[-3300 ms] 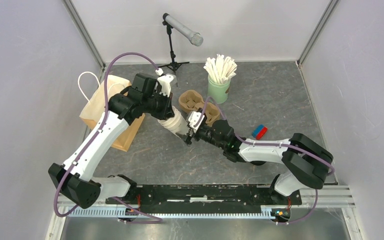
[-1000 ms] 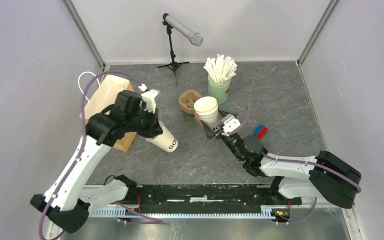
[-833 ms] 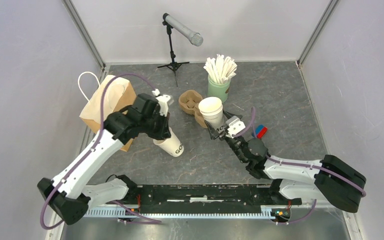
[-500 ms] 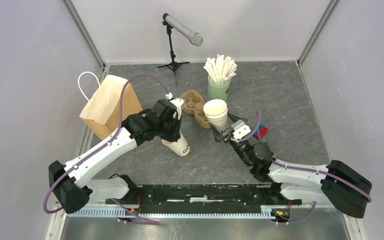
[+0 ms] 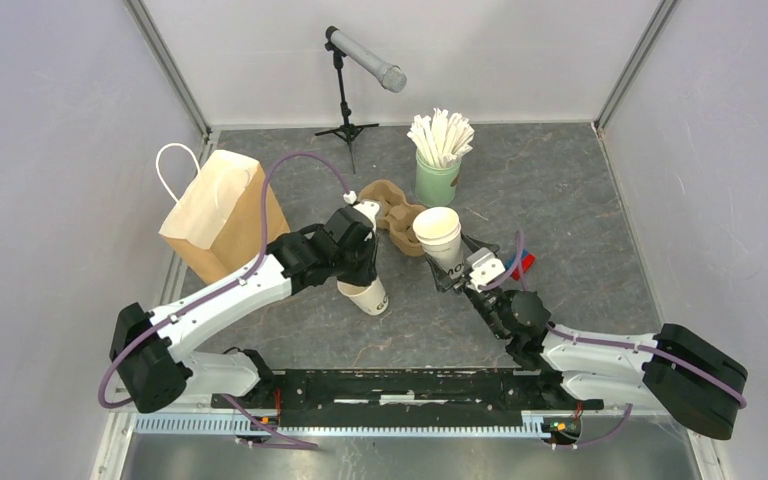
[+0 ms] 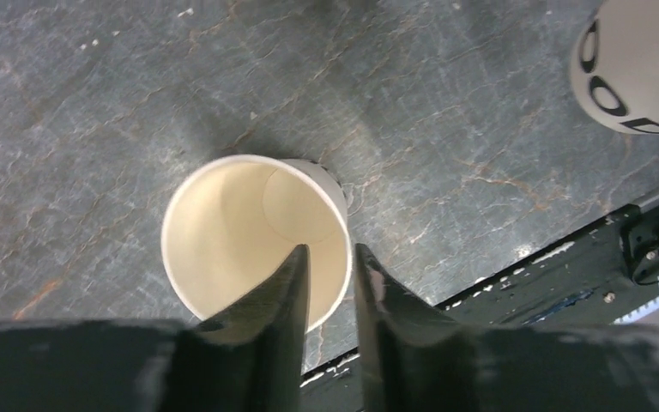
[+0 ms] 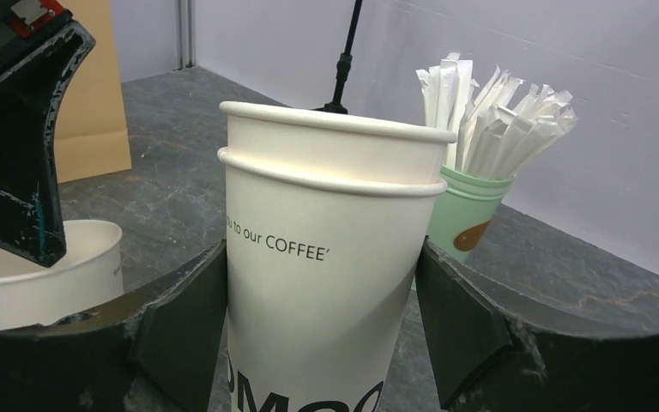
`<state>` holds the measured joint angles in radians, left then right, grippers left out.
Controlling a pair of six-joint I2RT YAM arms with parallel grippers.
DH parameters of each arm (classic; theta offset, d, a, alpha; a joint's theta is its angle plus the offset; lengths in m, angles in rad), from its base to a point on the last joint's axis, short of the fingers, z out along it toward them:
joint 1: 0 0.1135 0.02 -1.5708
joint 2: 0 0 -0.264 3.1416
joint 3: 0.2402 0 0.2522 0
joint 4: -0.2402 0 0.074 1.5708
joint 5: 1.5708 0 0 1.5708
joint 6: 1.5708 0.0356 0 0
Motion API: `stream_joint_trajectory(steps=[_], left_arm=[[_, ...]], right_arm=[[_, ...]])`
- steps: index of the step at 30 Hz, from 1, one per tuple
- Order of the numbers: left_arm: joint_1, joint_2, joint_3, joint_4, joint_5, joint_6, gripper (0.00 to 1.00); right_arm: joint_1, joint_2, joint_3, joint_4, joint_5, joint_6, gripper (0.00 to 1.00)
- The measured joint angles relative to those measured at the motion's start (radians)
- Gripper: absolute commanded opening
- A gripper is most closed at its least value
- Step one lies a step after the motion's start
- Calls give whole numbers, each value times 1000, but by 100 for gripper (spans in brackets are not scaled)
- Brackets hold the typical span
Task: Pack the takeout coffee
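Observation:
No lidded takeout coffee shows in any view. A lidless white paper cup (image 5: 371, 298) with dark print is tilted to the left in front of the carrier. My left gripper (image 5: 361, 282) hangs over its rim, one finger inside the cup (image 6: 240, 223) and one outside. The left gripper (image 6: 330, 251) is slightly open, with the cup wall loose in the gap. My right gripper (image 5: 453, 270) is shut on a stack of two lidless printed cups (image 5: 438, 232). In the right wrist view the stack (image 7: 326, 172) fills the space between the jaws of the right gripper (image 7: 322, 255).
A brown paper bag (image 5: 218, 210) with a white handle stands at the left. A cardboard cup carrier (image 5: 392, 205) lies behind the cups, beside a green holder of wrapped straws (image 5: 438, 160). A microphone stand (image 5: 345, 100) is at the back. A red-and-blue block (image 5: 524, 262) lies right of the stack.
My left arm lowered the single cup, and its jaws opened a little. My right gripper drifted right with the stack.

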<state>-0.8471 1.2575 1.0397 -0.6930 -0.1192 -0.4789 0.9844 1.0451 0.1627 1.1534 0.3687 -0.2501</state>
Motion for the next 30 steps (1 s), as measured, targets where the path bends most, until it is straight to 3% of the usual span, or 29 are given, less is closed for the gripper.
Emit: stream_joint_trajectory(steps=[2, 9, 16, 24, 30], left_arm=[[-2, -3, 0, 19, 13, -10, 49], [-2, -111, 27, 32, 50, -20, 57], [-2, -184, 212, 43, 178, 126, 64], [-2, -59, 342, 31, 386, 292, 67], [-2, 43, 342, -5, 446, 340, 60]], right_arm=[[0, 0, -4, 6, -1, -4, 75], [0, -6, -45, 48, -60, -31, 76], [0, -2, -52, 65, -237, -40, 76], [0, 37, -27, 56, -403, -33, 77], [0, 57, -11, 56, -444, -26, 77]])
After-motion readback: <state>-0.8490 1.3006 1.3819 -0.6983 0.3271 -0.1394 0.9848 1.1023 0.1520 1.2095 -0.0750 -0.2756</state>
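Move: The cup stack held in my right hand is what my left hand goes for: about 15 cm to its right, 4 cm farther out and 8 cm higher. The tilted cup is right under my left fingers, its middle some 5 cm down and 1 cm left; the cardboard tray lies roughly 18 cm ahead, 6 cm right and 9 cm below. From my right hand, that cup is about 16 cm left, 3 cm back and 11 cm down. I spread my left fingers wider to free the cup's rim and lift straight up about 17 cm, then swing right over the held stack and sink 5 cm until the open fingertips straddle its rim, the hand turning some 30 degrees clockwise. Meanwhile my right hand, keeping its grip, brings the stack left and back to meet it, turning counter-clockwise. ##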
